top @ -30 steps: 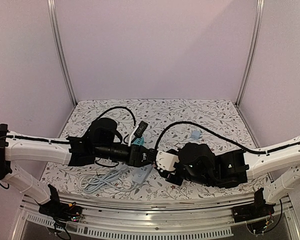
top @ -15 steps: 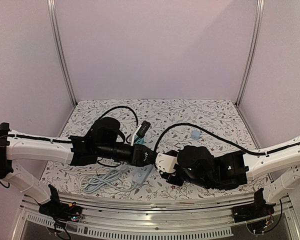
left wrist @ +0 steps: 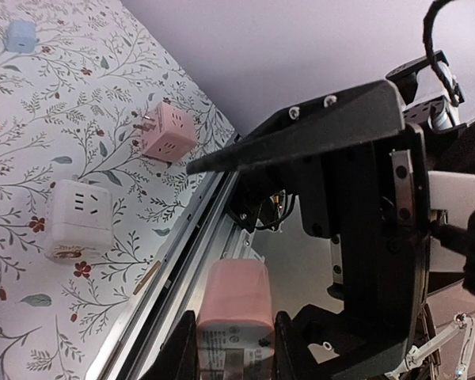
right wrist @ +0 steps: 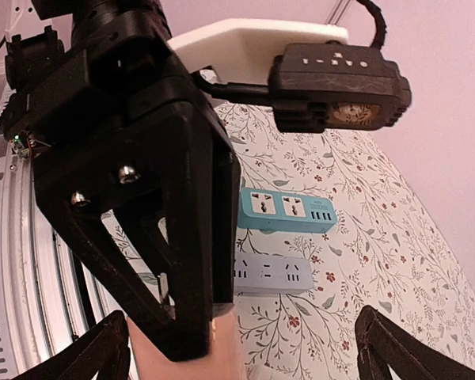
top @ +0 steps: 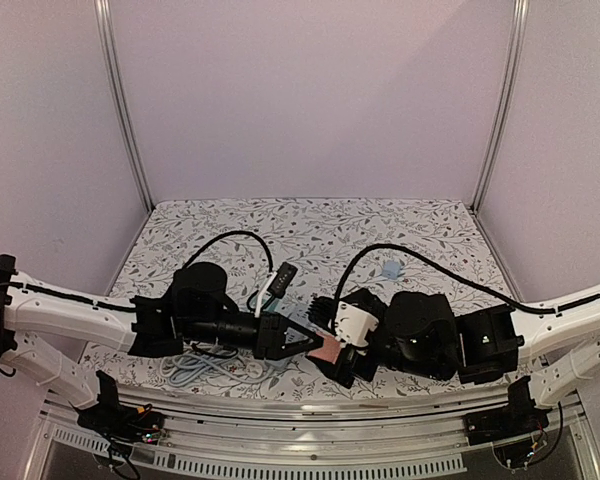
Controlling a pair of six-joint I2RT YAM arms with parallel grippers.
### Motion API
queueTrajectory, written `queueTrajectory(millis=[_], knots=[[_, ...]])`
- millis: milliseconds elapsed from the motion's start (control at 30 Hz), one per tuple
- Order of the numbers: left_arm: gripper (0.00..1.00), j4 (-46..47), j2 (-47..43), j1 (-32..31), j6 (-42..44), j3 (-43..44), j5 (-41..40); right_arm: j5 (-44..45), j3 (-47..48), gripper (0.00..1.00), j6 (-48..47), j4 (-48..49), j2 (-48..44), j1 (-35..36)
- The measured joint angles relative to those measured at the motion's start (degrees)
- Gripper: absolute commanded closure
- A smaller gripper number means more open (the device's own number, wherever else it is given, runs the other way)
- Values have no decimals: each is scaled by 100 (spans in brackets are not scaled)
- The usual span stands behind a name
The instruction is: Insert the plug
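Observation:
The plug (left wrist: 236, 294) is a pink cube with a label on its near face. My left gripper (left wrist: 234, 323) is shut on it, one black finger on each side. In the top view the plug (top: 326, 351) hangs above the table's near edge, at the tip of my left gripper (top: 308, 345). My right gripper (top: 333, 342) faces it from the right and stands open, its fingers spread wide of the plug. In the right wrist view the right gripper (right wrist: 245, 348) is open around the plug (right wrist: 231, 336), which is partly hidden behind my left gripper's black fingers (right wrist: 154, 206).
A teal power strip (right wrist: 287, 210) and a pale grey power strip (right wrist: 271, 273) lie side by side on the floral table. A second pink cube (left wrist: 166, 134), a white cube (left wrist: 79, 220) and a small pale blue block (top: 391, 270) also lie there. Black cables arch over both arms.
My right gripper has opened and let go of the pink plug, which stays in my shut left gripper. Both grippers have shifted toward the table's near edge.

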Motion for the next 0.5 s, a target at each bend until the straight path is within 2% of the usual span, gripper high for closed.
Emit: queueTrajectory(millis=[200, 500], knots=[[100, 485, -439, 0, 66, -577, -87, -72, -463, 1, 673, 210, -448, 9], [100, 1209, -1436, 0, 621, -1342, -127, -61, -1521, 1, 2575, 686, -1707, 28]])
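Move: The plug is already in the left hand's fingers and also sits between the right hand's wide-open ones, within 2 cm of that hand point. From the left hand the white power strip lies about 12 cm ahead, 5 cm to the left and 17 cm below; the teal strip is some 22 cm ahead and 10 cm left, the white cube about 9 cm ahead and 8 cm right. From the right hand the white power strip is roughly 11 cm ahead, 6 cm left and 18 cm down. Still pinching the plug by one end, the left hand carries it away from the right gripper, about 5 cm left and rising over 3 cm, its fingers tilting up towards level. The right hand, already open, backs off the plug some 5 cm to the right with fingers staying wide, rolling about 30 degrees clockwise as seen from behind the hand. ##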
